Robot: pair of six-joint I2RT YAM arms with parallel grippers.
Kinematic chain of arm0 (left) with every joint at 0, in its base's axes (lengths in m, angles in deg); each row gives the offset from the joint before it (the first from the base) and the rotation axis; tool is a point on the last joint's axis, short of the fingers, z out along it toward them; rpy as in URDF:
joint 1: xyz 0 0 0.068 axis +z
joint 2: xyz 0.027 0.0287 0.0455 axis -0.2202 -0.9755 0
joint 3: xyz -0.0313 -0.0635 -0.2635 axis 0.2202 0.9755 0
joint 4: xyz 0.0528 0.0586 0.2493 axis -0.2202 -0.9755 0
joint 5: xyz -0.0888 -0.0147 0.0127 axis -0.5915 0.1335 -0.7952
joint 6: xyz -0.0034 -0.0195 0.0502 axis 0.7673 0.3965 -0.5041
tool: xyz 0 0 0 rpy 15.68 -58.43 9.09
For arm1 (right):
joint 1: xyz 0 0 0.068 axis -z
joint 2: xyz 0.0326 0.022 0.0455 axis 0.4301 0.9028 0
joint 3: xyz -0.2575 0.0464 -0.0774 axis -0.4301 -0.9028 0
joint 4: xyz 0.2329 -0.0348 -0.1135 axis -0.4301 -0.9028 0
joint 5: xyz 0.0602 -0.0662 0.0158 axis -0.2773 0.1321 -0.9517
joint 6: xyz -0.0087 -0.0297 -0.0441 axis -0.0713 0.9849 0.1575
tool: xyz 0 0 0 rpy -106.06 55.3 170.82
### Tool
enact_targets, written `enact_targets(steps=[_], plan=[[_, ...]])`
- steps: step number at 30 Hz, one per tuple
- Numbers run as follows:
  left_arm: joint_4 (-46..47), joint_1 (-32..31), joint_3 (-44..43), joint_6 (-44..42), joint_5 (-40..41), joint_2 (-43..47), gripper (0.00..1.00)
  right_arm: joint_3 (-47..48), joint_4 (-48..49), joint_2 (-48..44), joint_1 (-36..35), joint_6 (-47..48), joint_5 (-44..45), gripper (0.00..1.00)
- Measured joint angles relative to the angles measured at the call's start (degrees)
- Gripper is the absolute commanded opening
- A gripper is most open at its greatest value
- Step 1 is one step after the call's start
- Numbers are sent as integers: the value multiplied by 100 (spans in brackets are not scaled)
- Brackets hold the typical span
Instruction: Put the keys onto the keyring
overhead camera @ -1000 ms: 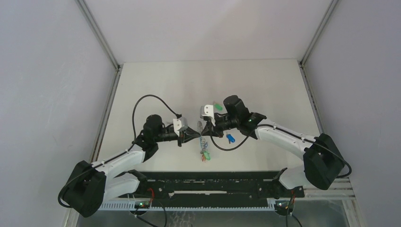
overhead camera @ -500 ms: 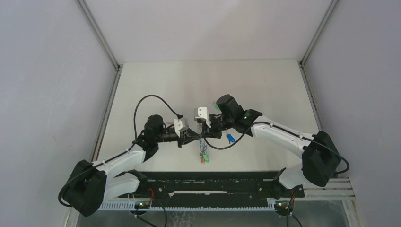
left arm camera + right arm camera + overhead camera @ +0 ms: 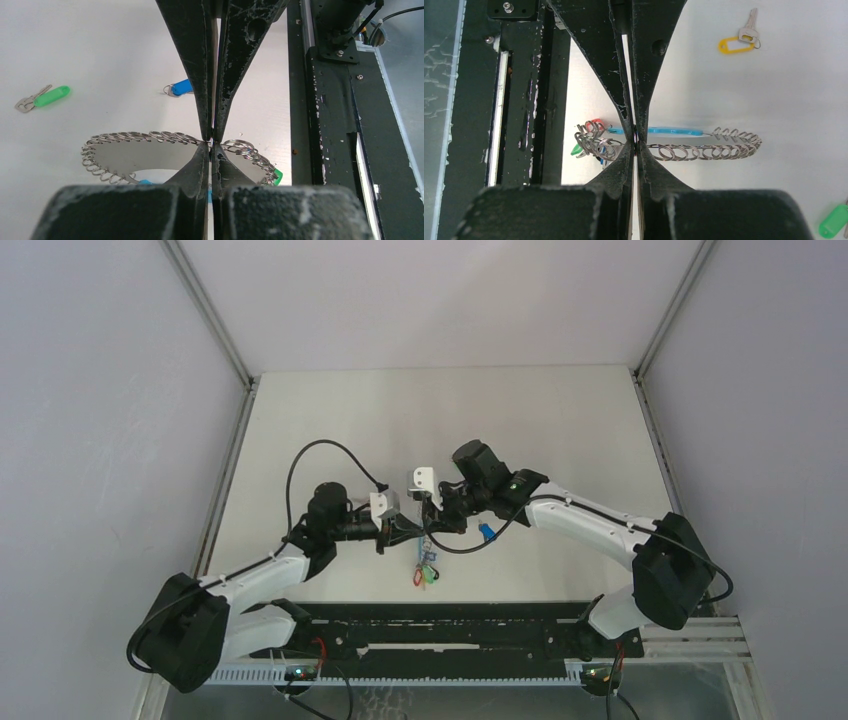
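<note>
The keyring (image 3: pixel 426 552) hangs above the table between my two arms, its coloured tags (image 3: pixel 428 577) dangling below. My left gripper (image 3: pixel 211 142) is shut on its thin wire, amid a row of small split rings (image 3: pixel 140 137). From the opposite side my right gripper (image 3: pixel 636 141) is shut on the same wire, beside the turquoise sleeve (image 3: pixel 669 131). The keys lie loose on the table. The blue key (image 3: pixel 487 531) rests under the right arm. The green key (image 3: pixel 45 96) lies further off. The yellow key (image 3: pixel 735 44) lies far from the ring.
A black rail (image 3: pixel 450 625) runs along the near table edge, close below the hanging tags. The left arm's black cable (image 3: pixel 320 455) loops over the table. White walls enclose the table on three sides.
My right arm has turned slightly, still holding the keyring opposite the left gripper, and now covers the green key from above. The left gripper's jaws opened slightly and shut again on the wire.
</note>
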Motion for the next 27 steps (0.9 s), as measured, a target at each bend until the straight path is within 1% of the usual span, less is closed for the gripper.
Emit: enact_targets(steps=[4,8,10,12,17,18,20,21,23,24,27], plan=[[0,-7,0,0,-2,-15,0,0,-4,9,7,-11,2,0],[31,-17,0,0,24,-13,0,-11,4,-52,44,-160,101,17],[28,-31,0,2,57,-13,0,-81,92,-232,61,-293,260,29],[20,-37,0,2,76,-13,0,-236,221,-529,98,-452,428,40],[-42,-37,-7,4,229,-13,0,-804,645,-1364,205,-1012,1097,48],[-79,-37,-13,4,264,-13,0,-962,750,-1517,232,-1161,1294,54],[-125,-37,-13,7,369,2,0,-1239,876,-1749,256,-1497,1679,75],[-155,-37,-13,9,420,15,0,-1357,925,-1845,269,-1668,1860,78],[-208,-37,-13,11,542,46,0,-1598,994,-2061,286,-2000,2302,96],[-249,-37,-15,11,597,70,0,-1694,994,-2173,313,-2170,2496,100],[-402,-37,-22,13,754,149,0,-1818,981,-2396,404,-2651,2868,100]])
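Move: The right fingers are shut on the keyring's coil, meeting the left fingertips; most of the ring hangs about 4 cm below them. From the right hand the blue-tagged key lies some 13 cm right, level fore and aft, 14 cm below. The green-tagged key is about 15 cm ahead, 8 cm right and 14 cm down. For the left hand the blue key is likewise roughly 13 cm right, level fore and aft, 14 cm down. Rightward and slightly forward, the right hand comes free of the keyring after a short hold, travelling about 9 cm right and 4 cm forward towards the blue key. It first lifts about 3 cm, then sinks slightly, while its fingers spread wide and it turns some 40 degrees clockwise. The left hand keeps its pinch on the coil, easing forward a little late on. ##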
